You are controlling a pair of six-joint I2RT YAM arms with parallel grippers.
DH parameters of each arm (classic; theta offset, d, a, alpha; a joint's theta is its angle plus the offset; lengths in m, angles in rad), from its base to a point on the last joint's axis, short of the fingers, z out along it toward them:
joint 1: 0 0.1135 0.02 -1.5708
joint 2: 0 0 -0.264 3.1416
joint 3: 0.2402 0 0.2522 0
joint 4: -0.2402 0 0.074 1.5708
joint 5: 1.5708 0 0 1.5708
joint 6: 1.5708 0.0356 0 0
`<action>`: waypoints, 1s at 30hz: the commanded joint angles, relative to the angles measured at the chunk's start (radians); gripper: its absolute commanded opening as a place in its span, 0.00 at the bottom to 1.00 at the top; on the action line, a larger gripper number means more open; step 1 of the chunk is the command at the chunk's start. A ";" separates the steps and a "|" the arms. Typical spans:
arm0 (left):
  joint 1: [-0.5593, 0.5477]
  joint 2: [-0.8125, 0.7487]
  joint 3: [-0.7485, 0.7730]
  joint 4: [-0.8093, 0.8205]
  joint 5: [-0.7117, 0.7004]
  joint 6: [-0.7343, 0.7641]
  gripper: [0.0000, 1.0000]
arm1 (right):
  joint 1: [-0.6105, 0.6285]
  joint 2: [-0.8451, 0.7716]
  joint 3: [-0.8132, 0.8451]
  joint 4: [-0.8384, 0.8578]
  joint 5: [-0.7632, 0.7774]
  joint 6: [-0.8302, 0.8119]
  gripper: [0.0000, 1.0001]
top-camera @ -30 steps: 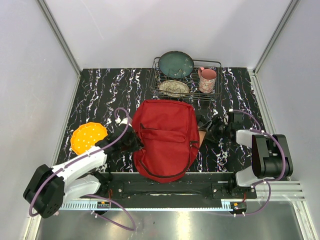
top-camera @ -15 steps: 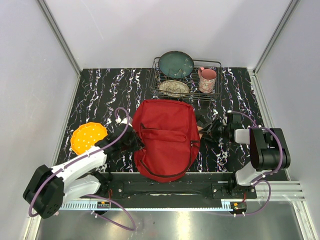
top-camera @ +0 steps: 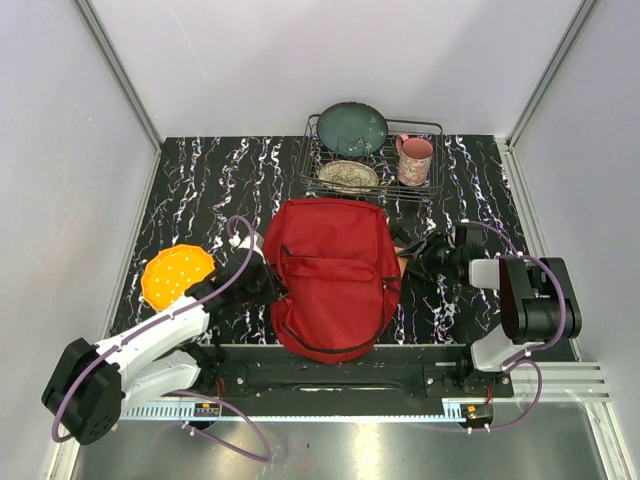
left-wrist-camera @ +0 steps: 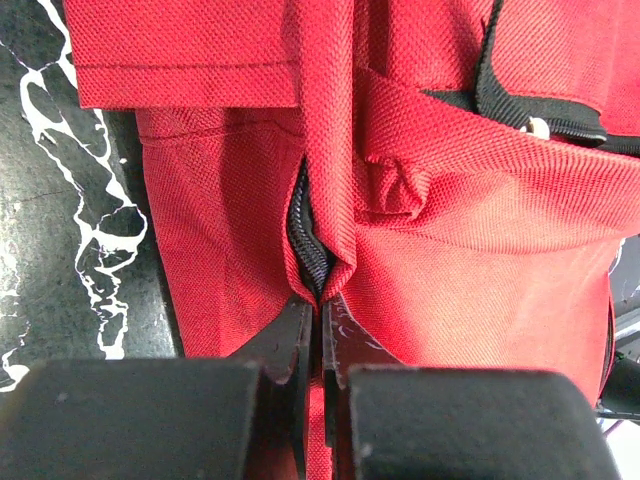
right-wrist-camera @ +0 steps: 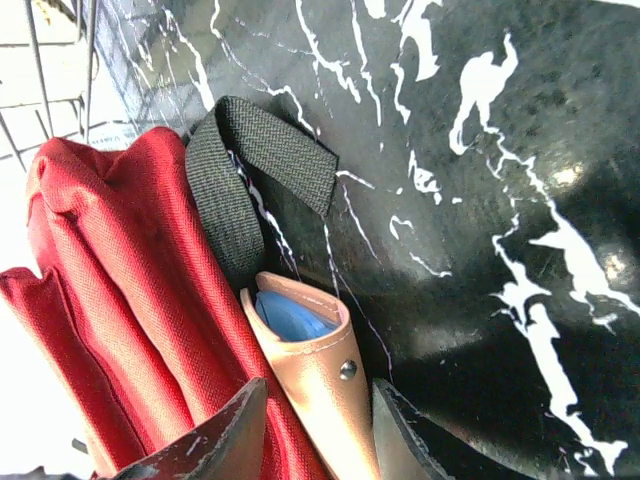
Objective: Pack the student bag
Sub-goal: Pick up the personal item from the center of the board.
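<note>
The student bag [top-camera: 335,275], a red backpack, lies flat at the middle of the marbled table. My left gripper [top-camera: 268,285] is at its left side, shut [left-wrist-camera: 322,305] on a pinched fold of red fabric beside a black zipper [left-wrist-camera: 303,225]. My right gripper [top-camera: 408,262] is at the bag's right side. Its fingers [right-wrist-camera: 318,390] stand open on either side of a tan leather case [right-wrist-camera: 310,365] with something blue inside, which lies against the bag's red fabric [right-wrist-camera: 110,260]. A black webbing strap [right-wrist-camera: 250,160] curls just beyond the case.
A wire dish rack [top-camera: 438,150] stands behind the bag with a green plate [top-camera: 352,128], a patterned plate [top-camera: 348,175] and a pink mug [top-camera: 414,160]. An orange perforated disc [top-camera: 178,275] lies at the left, next to the left arm.
The right gripper has moved left, closer to the bag's right side. Its jaws narrowed and then widened a little. The left gripper has kept its pinch on the bag.
</note>
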 commanded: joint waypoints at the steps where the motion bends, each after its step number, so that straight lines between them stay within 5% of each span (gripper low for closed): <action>1: -0.005 -0.036 -0.001 0.058 0.021 -0.017 0.00 | 0.005 0.063 0.001 0.078 0.067 0.053 0.50; 5: -0.005 -0.036 -0.003 0.058 0.019 -0.019 0.00 | 0.005 0.116 0.004 0.147 0.038 0.062 0.41; 10: -0.005 -0.032 0.000 0.060 0.025 -0.017 0.00 | 0.004 0.116 -0.002 0.170 0.025 0.053 0.11; 13: -0.005 -0.032 0.003 0.058 0.027 -0.016 0.00 | 0.004 0.076 -0.012 0.157 0.047 0.044 0.01; 18: -0.005 -0.055 0.002 0.040 0.016 -0.014 0.01 | 0.005 -0.098 -0.018 -0.030 0.181 -0.001 0.00; 22: -0.005 -0.117 0.022 -0.043 -0.007 0.010 0.31 | 0.004 -0.350 -0.001 -0.231 0.374 -0.063 0.00; 25: -0.005 -0.192 0.048 -0.131 -0.096 0.024 0.70 | 0.005 -0.486 0.030 -0.391 0.468 -0.096 0.00; 30: -0.004 -0.332 0.117 -0.280 -0.251 0.044 0.96 | 0.005 -0.628 0.083 -0.572 0.556 -0.122 0.00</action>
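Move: The tan wallet, the personal item, stands on edge between the right gripper's open tips, its middle about 2 cm to the left, level fore and aft and 1 cm below. The black strap lies some 5 cm ahead and 2 cm left; the red bag's middle is about 17 cm left and 6 cm back. From the left gripper, still pinching the bag's left edge, the wallet lies roughly 9 cm ahead and 29 cm right. Nudge the right gripper forward and slightly down beside the bag, shut its fingers on the wallet, then lift about 9 cm while drawing some 7 cm right and a little back, turning the hand clockwise and rolling its left side down. Hold the bag's edge with the left fingers meanwhile, then open them wide and raise that hand up and left, clear of the cloth. ##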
